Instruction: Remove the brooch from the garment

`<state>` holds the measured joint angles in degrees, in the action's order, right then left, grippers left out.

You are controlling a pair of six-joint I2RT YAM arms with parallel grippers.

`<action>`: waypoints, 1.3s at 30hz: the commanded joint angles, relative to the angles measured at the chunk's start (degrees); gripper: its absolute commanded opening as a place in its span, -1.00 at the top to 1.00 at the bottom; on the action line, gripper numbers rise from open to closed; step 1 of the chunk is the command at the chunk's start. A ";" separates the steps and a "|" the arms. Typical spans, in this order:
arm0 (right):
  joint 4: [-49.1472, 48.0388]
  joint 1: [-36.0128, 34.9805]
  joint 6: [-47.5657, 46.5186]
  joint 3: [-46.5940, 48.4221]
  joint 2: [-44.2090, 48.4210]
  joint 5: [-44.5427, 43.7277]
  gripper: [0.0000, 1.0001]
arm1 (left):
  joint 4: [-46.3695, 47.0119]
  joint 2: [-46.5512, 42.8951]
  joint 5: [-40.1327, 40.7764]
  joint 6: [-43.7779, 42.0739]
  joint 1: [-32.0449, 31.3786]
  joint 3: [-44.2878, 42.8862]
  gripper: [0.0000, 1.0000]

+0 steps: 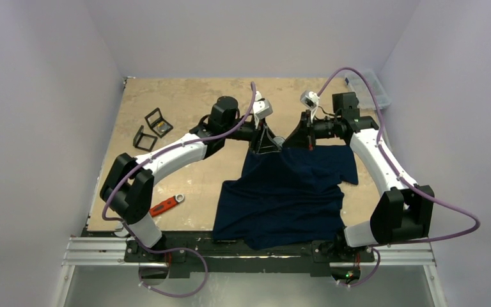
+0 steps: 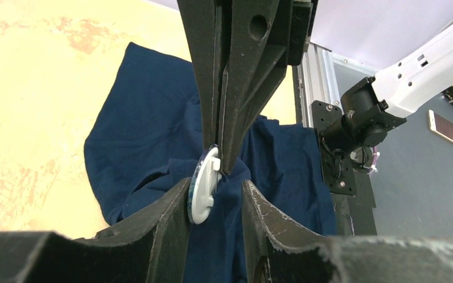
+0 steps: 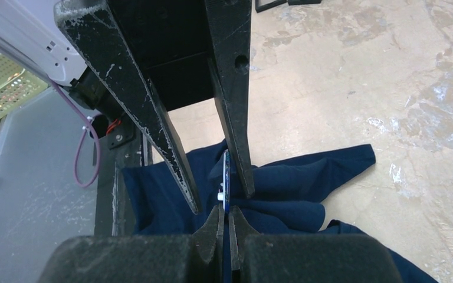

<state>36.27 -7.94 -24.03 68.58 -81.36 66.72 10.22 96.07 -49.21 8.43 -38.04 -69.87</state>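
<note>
The garment [image 1: 281, 198], a dark navy T-shirt, lies on the table with its upper part lifted between the two arms. The brooch [image 2: 203, 187] is a round disc with a white back and clasp, seen edge-on in the right wrist view [image 3: 226, 174]. My right gripper [image 3: 225, 207] is shut on the brooch's edge together with some cloth. My left gripper [image 2: 215, 183] stands open around the brooch. Its left finger [image 2: 165, 218] lies against the disc's face, and its right finger [image 2: 265, 218] is apart from it, with navy cloth between. In the top view the brooch is partly hidden.
Black square frames [image 1: 152, 128] lie at the back left of the table. A red-handled tool [image 1: 167, 204] lies near the left arm. A clear box [image 1: 371, 86] sits at the back right corner. Off the table are a green basket [image 3: 6, 88] and a phone [image 2: 451, 131].
</note>
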 commanded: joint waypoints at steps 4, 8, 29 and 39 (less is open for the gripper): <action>-0.83 -0.35 -0.58 -0.64 2.59 0.08 1.00 | 2.77 -1.85 1.30 1.34 -0.23 -2.30 0.40; -0.87 -0.38 -0.78 -0.72 2.79 0.30 1.00 | 2.52 -1.60 2.09 1.15 -0.26 -2.28 0.61; -15.64 -3.12 11.28 -7.50 8.07 -4.59 1.00 | -2.80 -0.54 19.42 16.44 -0.56 -2.83 0.79; -14.78 -3.28 10.41 -7.85 8.76 -6.24 1.00 | -2.79 -1.54 22.15 20.14 -0.49 -1.68 0.69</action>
<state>21.61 -9.87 -14.61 60.71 -75.59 56.88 5.96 96.07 -34.17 26.00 -39.18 -71.00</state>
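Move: The brooch stands edge-on between the left gripper's parted fingers, its middle about 1 cm ahead and 1 cm to the right of that hand, level with it. The right gripper, already shut on the brooch's edge, has that middle some 2 cm to its left, neither ahead nor back. From the left hand, the middle of the garment lies some 13 cm back, 3 cm to the right and roughly 20 cm below. Close the left gripper until both fingers pinch the edge of the brooch, while the right keeps its pinch on the edge facing it. Ease the left hand about 2 cm forward and slightly down, swinging its fingertips forward and rolling its forward side down, some 25 degrees in all; let the right follow forward and down about 1 cm, its tips turning slightly clockwise. ##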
